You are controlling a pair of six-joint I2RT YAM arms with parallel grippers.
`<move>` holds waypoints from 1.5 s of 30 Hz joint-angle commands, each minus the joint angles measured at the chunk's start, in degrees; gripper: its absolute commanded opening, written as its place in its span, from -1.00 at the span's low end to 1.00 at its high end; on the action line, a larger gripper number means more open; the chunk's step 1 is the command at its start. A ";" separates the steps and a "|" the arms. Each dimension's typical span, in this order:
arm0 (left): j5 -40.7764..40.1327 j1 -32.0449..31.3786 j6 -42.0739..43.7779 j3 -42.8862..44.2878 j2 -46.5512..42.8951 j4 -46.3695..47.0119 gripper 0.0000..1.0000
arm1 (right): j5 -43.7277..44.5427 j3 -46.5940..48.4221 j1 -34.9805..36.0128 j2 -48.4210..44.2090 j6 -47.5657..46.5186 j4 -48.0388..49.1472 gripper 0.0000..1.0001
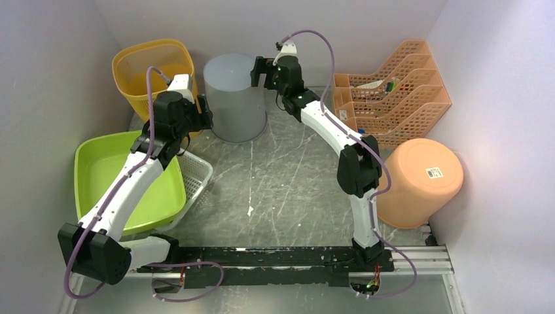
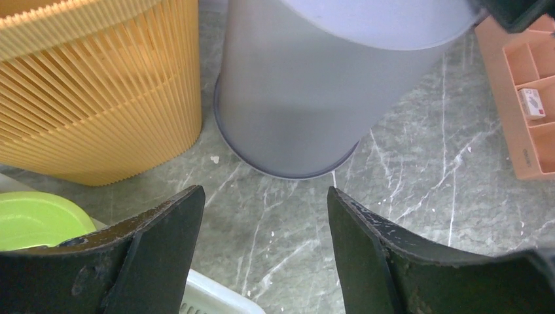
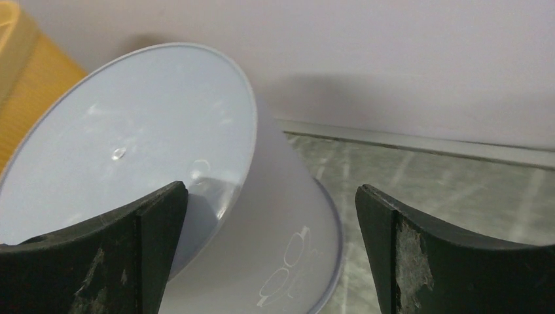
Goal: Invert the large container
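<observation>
The large container point(image 1: 234, 98) is a grey plastic bin at the back middle of the table. It stands with its closed flat base point(image 3: 131, 144) facing up and its wider rim point(image 2: 288, 171) down on the marble top. My left gripper point(image 1: 206, 114) is just left of the bin's lower wall. In the left wrist view the left gripper point(image 2: 265, 196) is open, with bare table between its fingers and the bin a short way ahead. My right gripper point(image 1: 262, 70) hovers at the bin's upper right edge. In the right wrist view the right gripper point(image 3: 271, 193) is open wide and holds nothing.
A yellow ribbed basket point(image 1: 154, 72) stands close to the bin's left. A green tub point(image 1: 124, 180) and a white mesh basket point(image 1: 196, 173) lie under the left arm. An orange file rack point(image 1: 393, 91) and a peach bin point(image 1: 419, 180), bottom up, sit at the right.
</observation>
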 commanded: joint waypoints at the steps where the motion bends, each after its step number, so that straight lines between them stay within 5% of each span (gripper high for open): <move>1: -1.54 -0.04 -0.11 -1.54 -0.27 1.95 0.60 | 19.96 -7.14 -1.04 -3.20 -5.93 -5.81 1.00; 9: -0.88 0.01 -0.81 -2.75 -0.08 2.52 0.61 | 28.95 -9.79 -1.15 -6.59 -11.05 -4.18 1.00; 25: -0.41 0.14 -1.54 -5.46 0.33 3.39 0.61 | 22.52 -22.46 -0.98 -18.41 -11.02 0.50 1.00; 45: -0.49 0.13 -0.80 -2.65 3.23 1.48 0.64 | 0.51 -33.14 2.98 -37.86 -15.83 2.50 1.00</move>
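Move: Upside down already, the large grey container has its middle about 14 cm to the right hand's left, 2 cm nearer the base and some 17 cm lower; the hand's left finger is at the rim of its top. A yellow basket stands level with it, about 26 cm farther left. The peach organizer lies roughly 40 cm to the right hand's right and 3 cm back. From the left hand, the grey container is about 16 cm ahead and 16 cm right. Swinging right about 11 cm while turning some 24 degrees clockwise, the right hand drags the grey container with its left finger on the top's rim, then draws back towards the base about 11 cm, turning back counter-clockwise and rising 3–4 cm at the end so the finger comes free. Its fingers stay wide open. The left hand, open and touching nothing, sinks about 6 cm, tipping down slightly. ##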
